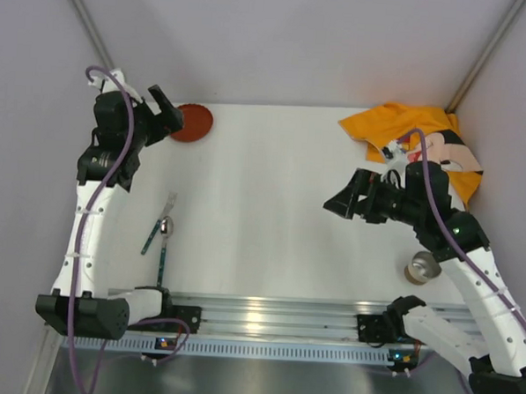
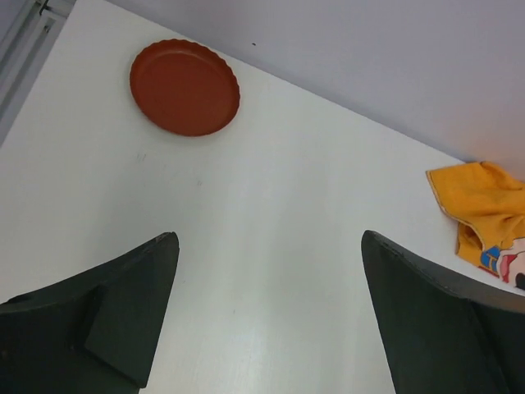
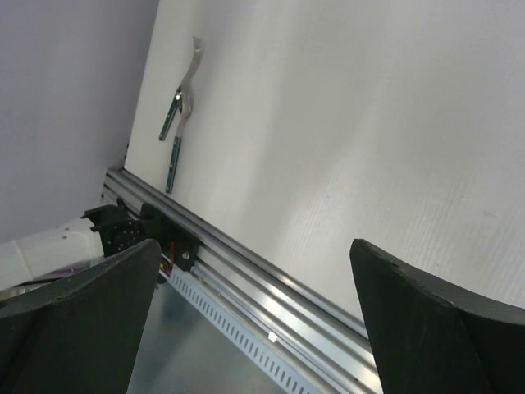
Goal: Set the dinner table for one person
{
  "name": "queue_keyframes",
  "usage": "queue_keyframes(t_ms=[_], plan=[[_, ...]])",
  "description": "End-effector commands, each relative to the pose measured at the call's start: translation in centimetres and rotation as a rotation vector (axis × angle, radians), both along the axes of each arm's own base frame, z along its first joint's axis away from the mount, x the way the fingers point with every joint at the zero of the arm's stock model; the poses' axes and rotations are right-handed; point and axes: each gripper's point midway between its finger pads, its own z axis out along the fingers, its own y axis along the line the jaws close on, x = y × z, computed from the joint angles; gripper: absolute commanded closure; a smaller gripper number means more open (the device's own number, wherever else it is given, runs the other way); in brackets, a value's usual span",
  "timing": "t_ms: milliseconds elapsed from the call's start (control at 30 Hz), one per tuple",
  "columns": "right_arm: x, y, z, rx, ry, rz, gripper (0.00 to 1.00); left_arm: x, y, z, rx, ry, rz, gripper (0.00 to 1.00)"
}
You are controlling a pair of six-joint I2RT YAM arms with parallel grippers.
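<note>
The dinner table (image 1: 271, 215) is a plain white top. A red-brown plate (image 1: 194, 122) lies at its far left; in the left wrist view the plate (image 2: 184, 87) is ahead and to the left. A green-handled fork (image 1: 158, 224) and spoon (image 1: 164, 249) lie crossed at the near left, also seen as fork (image 3: 187, 82) and spoon (image 3: 172, 164). A small cup (image 1: 422, 267) stands at the near right. My left gripper (image 1: 166, 112) is open and empty above the table beside the plate (image 2: 269, 242). My right gripper (image 1: 342, 204) is open and empty, raised over the right half (image 3: 254, 246).
An orange printed cloth (image 1: 416, 139) lies crumpled at the far right corner, also in the left wrist view (image 2: 484, 209). A metal rail (image 1: 265, 316) runs along the near edge (image 3: 271, 287). Grey walls enclose the left, back and right.
</note>
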Motion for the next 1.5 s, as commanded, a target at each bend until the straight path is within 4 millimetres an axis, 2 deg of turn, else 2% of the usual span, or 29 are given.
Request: queue_keyframes(t_ms=[0, 33, 100, 167, 200, 233, 267, 300, 367, 400, 433, 467, 500, 533, 600, 633, 700, 733, 800, 833, 933, 1067, 1133, 1233, 1467], plan=[[1.2, -0.2, 0.9, -0.027, -0.048, -0.023, 0.00, -1.8, 0.9, 1.8, -0.130, 0.031, 0.131, 0.02], [1.7, -0.3, 1.2, -0.030, -0.050, -0.040, 0.00, -2.2, 0.5, 1.3, -0.147, 0.040, 0.120, 0.01], [2.8, -0.7, 1.1, -0.051, -0.050, -0.096, 0.00, -2.2, -2.5, -0.2, -0.192, 0.035, -0.057, 0.02], [3.9, -1.3, 1.7, -0.078, -0.075, -0.140, 0.00, -3.8, -6.5, 1.0, -0.278, -0.035, -0.290, 0.02], [4.6, -1.2, 1.2, -0.100, -0.050, -0.150, 0.00, -4.7, -7.1, -0.1, -0.354, -0.024, -0.294, 0.02], [5.3, -1.3, 2.1, -0.101, -0.061, -0.160, 0.00, -4.7, -7.3, 0.0, -0.385, -0.048, -0.289, 0.02], [5.7, -1.3, 2.3, -0.116, -0.063, -0.147, 0.00, -5.0, -7.3, -0.7, -0.409, -0.038, -0.274, 0.01], [6.0, -1.4, 1.8, -0.143, -0.030, -0.151, 0.00, -5.1, -7.1, -2.6, -0.440, 0.005, -0.240, 0.01], [8.3, -1.8, 1.9, -0.190, -0.010, -0.172, 0.00, -5.9, -7.2, -3.6, -0.451, 0.024, -0.231, 0.01], [8.8, -2.6, 1.3, -0.230, 0.030, -0.198, 0.00, -6.2, -7.1, -4.3, -0.437, 0.046, -0.226, 0.01], [10.9, -3.5, 1.3, -0.259, 0.052, -0.245, 0.00, -6.5, -7.1, -4.7, -0.412, 0.058, -0.209, 0.02], [12.0, -4.4, 1.1, -0.283, 0.070, -0.283, 0.00, -7.1, -7.1, -5.8, -0.387, 0.106, -0.197, 0.02], [12.6, -5.2, 0.6, -0.302, 0.113, -0.310, 0.00, -7.3, -7.1, -6.0, -0.344, 0.112, -0.201, 0.02], [14.7, -6.3, 0.1, -0.313, 0.148, -0.356, 0.00, -7.6, -7.3, -6.5, -0.310, 0.124, -0.195, 0.02], [16.7, -7.9, -0.9, -0.340, 0.193, -0.420, 0.00, -8.3, -7.8, -7.6, -0.271, 0.169, -0.220, 0.01], [18.6, -9.0, -2.1, -0.354, 0.228, -0.455, 0.00, -8.7, -8.3, -8.1, -0.263, 0.190, -0.239, 0.01], [20.6, -10.5, -3.5, -0.390, 0.261, -0.496, 0.00, -9.6, -8.9, -8.9, -0.257, 0.231, -0.260, 0.02], [22.6, -11.5, -4.8, -0.410, 0.290, -0.522, 0.00, -10.2, -9.5, -8.9, -0.257, 0.232, -0.281, 0.03], [24.0, -13.3, -6.2, -0.471, 0.323, -0.563, 0.00, -10.9, -9.7, -9.6, -0.251, 0.247, -0.284, 0.03], [25.6, -14.0, -7.4, -0.494, 0.341, -0.575, 0.00, -11.5, -10.0, -9.4, -0.251, 0.237, -0.298, 0.03], [27.6, -15.4, -10.1, -0.601, 0.373, -0.585, 0.00, -12.4, -10.1, -10.1, -0.244, 0.244, -0.315, 0.03], [28.6, -17.0, -13.8, -0.706, 0.444, -0.633, 0.00, -12.6, -10.2, -11.2, -0.206, 0.262, -0.347, 0.04], [28.5, -17.0, -15.9, -0.722, 0.493, -0.633, 0.00, -12.2, -10.3, -11.9, -0.172, 0.282, -0.368, 0.04], [29.1, -16.5, -18.0, -0.714, 0.522, -0.637, 0.02, -11.6, -10.4, -12.8, -0.138, 0.309, -0.386, 0.04], [31.3, -16.4, -19.7, -0.741, 0.488, -0.616, 0.05, -9.3, -11.9, -13.7, -0.170, 0.361, -0.417, 0.04]])
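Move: From the right hand, the orange napkin's middle is some 33 cm ahead, 28 cm right and 28 cm down; the cup stands about 3 cm back, 26 cm right and 25 cm below. From the left hand, the napkin is roughly 15 cm ahead, 65 cm right and 35 cm down, while the red plate lies some 18 cm ahead, 2 cm left and just as low. Open right hand reaches about 30 cm forward, down and right towards the napkin; left sinks back and rightwards. ##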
